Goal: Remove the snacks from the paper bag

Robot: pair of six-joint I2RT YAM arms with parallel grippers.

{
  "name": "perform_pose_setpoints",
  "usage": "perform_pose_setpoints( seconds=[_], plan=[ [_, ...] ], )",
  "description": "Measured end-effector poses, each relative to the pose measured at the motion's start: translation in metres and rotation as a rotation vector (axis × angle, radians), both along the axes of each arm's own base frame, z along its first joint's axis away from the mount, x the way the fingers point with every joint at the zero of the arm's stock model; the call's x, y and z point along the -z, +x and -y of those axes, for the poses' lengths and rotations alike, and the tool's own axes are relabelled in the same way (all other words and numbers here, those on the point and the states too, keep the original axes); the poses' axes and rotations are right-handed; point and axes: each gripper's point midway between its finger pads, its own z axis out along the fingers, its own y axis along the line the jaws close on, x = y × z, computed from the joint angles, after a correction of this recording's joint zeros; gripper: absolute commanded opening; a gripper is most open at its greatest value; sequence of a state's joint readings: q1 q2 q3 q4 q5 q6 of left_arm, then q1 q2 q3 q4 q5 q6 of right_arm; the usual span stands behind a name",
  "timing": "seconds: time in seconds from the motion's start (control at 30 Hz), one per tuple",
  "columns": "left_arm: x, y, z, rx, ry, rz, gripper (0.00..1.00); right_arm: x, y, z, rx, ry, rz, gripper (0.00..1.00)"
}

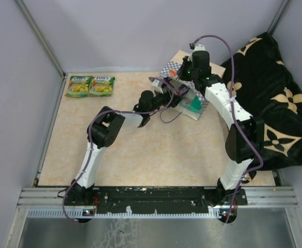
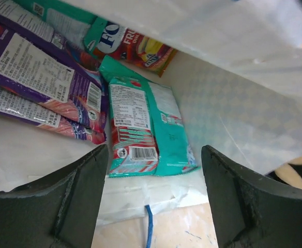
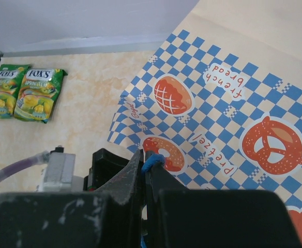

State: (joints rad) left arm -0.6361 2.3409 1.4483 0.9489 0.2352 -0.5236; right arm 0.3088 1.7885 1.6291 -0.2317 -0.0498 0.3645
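Note:
The paper bag (image 1: 190, 95) lies on its side at the table's back right, its checkered side (image 3: 228, 103) at the right of the right wrist view. My right gripper (image 3: 147, 159) is shut on the bag's blue cord handle (image 3: 152, 161), holding the mouth up. My left gripper (image 2: 153, 194) stands open at the bag's mouth, fingers on either side of a teal pouch (image 2: 146, 132) lying inside. Deeper in lie purple pouches (image 2: 34, 77) and an orange-red one (image 2: 135, 49). Two green-yellow pouches (image 1: 90, 86) lie side by side on the table at the back left.
A black cloth with tan flowers (image 1: 275, 103) is heaped at the right, against the bag. Grey walls close the table on three sides. A second blue cord (image 2: 149, 227) lies on the table under the bag's lower lip.

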Motion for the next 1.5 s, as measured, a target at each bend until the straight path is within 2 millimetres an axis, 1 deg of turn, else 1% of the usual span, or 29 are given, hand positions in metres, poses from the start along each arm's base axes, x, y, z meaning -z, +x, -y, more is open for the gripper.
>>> perform_pose_setpoints(
  seconds=[0.07,0.2,0.27,0.37,0.47,0.53,0.67,0.8,0.9,1.03,1.17,1.23,1.3,1.4,1.43,1.5],
  plan=[
    [0.007,0.004,0.003,-0.011,0.007,-0.011,0.77,-0.001,-0.002,0.000,0.000,0.000,0.001,0.00],
    [0.039,0.008,0.009,-0.026,0.060,-0.080,0.75,-0.001,-0.004,0.001,0.004,0.004,-0.002,0.00],
    [0.050,0.011,0.013,-0.035,0.091,-0.122,0.73,-0.001,-0.004,0.001,0.004,0.005,-0.003,0.00],
    [0.053,0.013,0.023,-0.030,0.095,-0.170,0.73,-0.001,-0.004,0.001,0.005,0.005,-0.002,0.00],
    [0.054,0.010,0.033,-0.023,0.080,-0.226,0.73,-0.003,-0.004,0.001,0.005,0.006,0.001,0.00],
    [0.058,0.010,0.034,-0.027,0.077,-0.255,0.72,-0.005,-0.005,0.002,0.005,0.008,0.005,0.00],
    [0.073,0.009,0.039,-0.032,0.083,-0.312,0.71,-0.007,-0.009,0.003,0.005,0.008,0.006,0.00],
    [0.073,0.009,0.044,-0.029,0.074,-0.328,0.71,-0.008,-0.010,0.003,0.005,0.009,0.008,0.00],
    [0.073,0.008,0.045,-0.028,0.072,-0.335,0.68,-0.009,-0.010,0.003,0.005,0.010,0.011,0.00],
    [0.075,0.008,0.048,-0.025,0.065,-0.348,0.56,-0.008,-0.012,0.003,0.005,0.014,0.007,0.00],
    [0.077,0.006,0.051,-0.015,0.050,-0.366,0.39,-0.006,-0.013,0.003,0.005,0.015,0.002,0.00],
    [0.077,0.003,0.053,-0.007,0.037,-0.374,0.27,-0.006,-0.013,0.003,0.004,0.016,0.002,0.00],
    [0.077,0.000,0.054,0.000,0.019,-0.382,0.18,-0.006,-0.013,0.003,0.005,0.018,0.001,0.00],
    [0.083,-0.008,0.053,0.013,-0.003,-0.399,0.05,-0.006,-0.013,0.003,0.007,0.022,-0.001,0.00],
    [0.086,-0.010,0.052,0.017,-0.010,-0.407,0.01,-0.005,-0.013,0.003,0.007,0.022,-0.001,0.00],
    [0.089,-0.014,0.051,0.021,-0.017,-0.415,0.00,-0.006,-0.013,0.003,0.007,0.022,0.000,0.00]
  ],
)
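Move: The teal snack pack lies in the opened bag, some 10 cm to the left hand's right, about 2 cm ahead and 9 cm below. Its neighbour, the purple packs, is roughly 9 cm ahead of this hand, 4 cm to the right, and also 9 cm down; the bag's loose blue handle hangs about 5 cm back, nearly in line sideways. From the right hand the teal pack is some 22 cm below, 3 cm back and 5 cm to the right. The left fingertips close almost shut at the near, barcode end of the teal pack, seeming to pinch its corner. The hand first sinks into the bag mouth and shifts right, about 9 cm down and 5 cm across, tipping down some 25 degrees, then eases back a couple of centimetres as the fingers shut. The right hand, still gripping a blue bag handle, gives way back by only a centimetre or so. ##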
